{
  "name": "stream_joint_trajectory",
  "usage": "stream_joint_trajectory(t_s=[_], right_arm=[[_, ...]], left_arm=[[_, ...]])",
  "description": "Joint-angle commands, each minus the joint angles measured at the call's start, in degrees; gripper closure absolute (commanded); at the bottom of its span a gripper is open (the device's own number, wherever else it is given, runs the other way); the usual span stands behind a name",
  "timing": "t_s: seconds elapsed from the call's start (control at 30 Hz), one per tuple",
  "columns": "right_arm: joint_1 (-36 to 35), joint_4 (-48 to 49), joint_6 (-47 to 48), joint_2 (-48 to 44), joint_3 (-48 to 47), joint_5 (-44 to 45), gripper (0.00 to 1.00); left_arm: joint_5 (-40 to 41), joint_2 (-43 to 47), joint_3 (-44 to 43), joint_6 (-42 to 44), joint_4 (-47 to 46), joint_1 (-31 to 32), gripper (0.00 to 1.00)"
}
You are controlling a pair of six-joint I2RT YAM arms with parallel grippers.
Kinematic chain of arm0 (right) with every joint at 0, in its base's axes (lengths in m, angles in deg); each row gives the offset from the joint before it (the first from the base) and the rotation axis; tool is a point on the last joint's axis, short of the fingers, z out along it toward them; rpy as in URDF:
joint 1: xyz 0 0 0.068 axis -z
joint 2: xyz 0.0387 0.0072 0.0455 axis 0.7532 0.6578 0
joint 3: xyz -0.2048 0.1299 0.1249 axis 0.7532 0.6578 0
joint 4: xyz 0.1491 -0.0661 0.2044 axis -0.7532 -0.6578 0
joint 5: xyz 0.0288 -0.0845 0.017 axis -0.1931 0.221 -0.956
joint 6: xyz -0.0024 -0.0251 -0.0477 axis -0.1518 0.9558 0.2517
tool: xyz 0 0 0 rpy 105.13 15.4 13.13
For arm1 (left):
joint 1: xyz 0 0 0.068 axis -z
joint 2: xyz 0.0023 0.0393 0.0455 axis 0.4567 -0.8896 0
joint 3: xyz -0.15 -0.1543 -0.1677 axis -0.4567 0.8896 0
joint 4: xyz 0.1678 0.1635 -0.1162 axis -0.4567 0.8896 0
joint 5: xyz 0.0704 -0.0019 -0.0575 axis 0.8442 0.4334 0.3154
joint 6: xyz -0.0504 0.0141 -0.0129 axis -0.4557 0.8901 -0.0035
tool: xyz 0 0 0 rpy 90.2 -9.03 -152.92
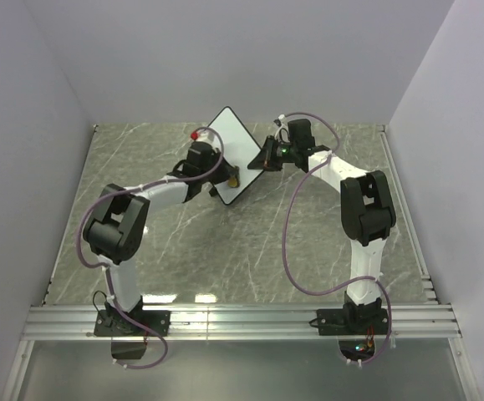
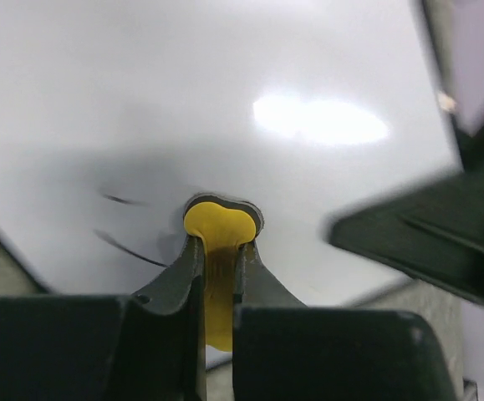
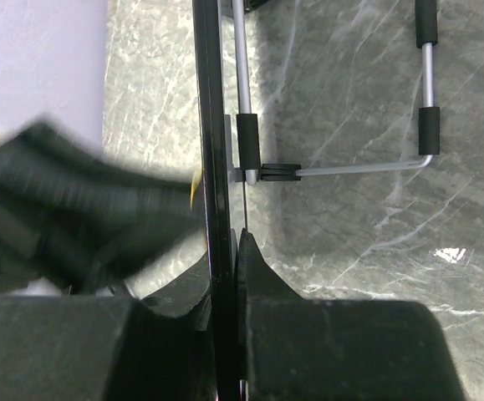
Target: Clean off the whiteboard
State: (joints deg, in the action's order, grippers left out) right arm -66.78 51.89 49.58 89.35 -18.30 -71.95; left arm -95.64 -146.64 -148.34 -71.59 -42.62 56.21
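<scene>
The whiteboard (image 1: 235, 149) stands tilted on the marble table, held up on edge. My left gripper (image 2: 219, 244) is shut on a small yellow eraser (image 2: 218, 225), whose tip presses against the whiteboard (image 2: 225, 83). Thin black pen strokes (image 2: 129, 248) remain just left of the eraser. My right gripper (image 3: 226, 244) is shut on the whiteboard's black rim (image 3: 211, 125), seen edge-on. In the top view the right gripper (image 1: 267, 156) clamps the board's right edge and the left gripper (image 1: 225, 178) is at its lower front face.
A bent wire stand (image 3: 342, 170) with black sleeves lies behind the board on the marble table (image 1: 225, 242). A small red part (image 1: 196, 133) shows on top of my left gripper. White walls enclose the table on three sides.
</scene>
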Motion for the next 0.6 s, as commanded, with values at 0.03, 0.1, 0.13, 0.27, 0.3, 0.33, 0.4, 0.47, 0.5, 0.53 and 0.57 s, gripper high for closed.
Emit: stream_joint_trajectory(t_s=[0.03, 0.1, 0.13, 0.27, 0.3, 0.33, 0.4, 0.47, 0.5, 0.53, 0.57], right_arm=[[-2.5, -3.6, -6.3, -3.1, 0.8, -4.0, 1.0], [-2.4, -4.0, -5.7, -3.2, 0.3, -4.0, 1.0], [-2.4, -4.6, -5.6, -3.4, 0.2, -3.8, 1.0], [-2.2, -5.0, -5.6, -3.5, -0.7, -3.7, 1.0], [-2.3, -5.0, -5.6, -3.3, -1.3, -3.7, 1.0], [-2.3, -5.2, -5.7, -3.3, -1.6, -3.7, 1.0], [-2.3, -5.3, -6.0, -2.9, -2.4, -3.7, 1.0], [-2.2, -5.2, -6.3, -2.7, -2.6, -3.7, 1.0], [-2.4, -4.8, -6.4, -2.4, -2.7, -3.7, 1.0], [-2.4, -4.7, -6.7, -2.4, -2.7, -3.7, 1.0], [-2.4, -4.5, -7.0, -2.3, -2.6, -3.7, 1.0]], left_arm=[[0.5, -6.6, 1.7, 0.3, 6.8, -7.1, 1.0], [0.4, -7.4, 1.0, 0.5, 7.6, -9.2, 1.0], [0.4, -7.8, 0.8, 0.5, 7.9, -9.7, 1.0], [1.3, -9.3, 1.0, 0.4, 7.6, -10.8, 1.0], [1.0, -9.3, 1.6, 0.3, 6.9, -10.8, 1.0], [1.0, -8.9, 2.2, 0.1, 5.6, -10.8, 1.0], [0.2, -8.4, 3.4, -0.3, 4.7, -10.6, 1.0], [0.0, -7.1, 3.9, -0.1, 4.2, -10.2, 1.0], [0.1, -6.6, 3.8, 0.0, 4.4, -9.9, 1.0], [0.2, -5.7, 3.3, 0.1, 4.7, -9.7, 1.0], [0.4, -5.0, 2.9, 0.2, 5.8, -9.7, 1.0]])
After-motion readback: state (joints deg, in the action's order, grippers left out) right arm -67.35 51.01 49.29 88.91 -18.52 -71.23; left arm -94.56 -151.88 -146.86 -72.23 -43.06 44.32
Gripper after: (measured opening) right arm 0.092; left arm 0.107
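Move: My left hand already presses the yellow eraser on the tilted whiteboard. The last pen strokes lie about 5 cm to its left, 3 cm ahead and a little lower. Beyond them, the board's lower-left edge is about 10 cm left, 4 cm ahead and 6 cm down, and the board's middle some 5 cm ahead and 1 cm left. From my right hand, pinching the board's right edge, the strokes lie about 13 cm left and 1 cm back. With my left fingers still shut on the eraser, I wipe quickly left across the strokes to the board's lower-left edge, about 10 cm left, 5 cm forward and 6 cm down with the board's slope, the wrist turning some 15 degrees counter-clockwise. There I stop, eraser still on the board, while my right hand keeps its pinch and holds the board nearly still. ##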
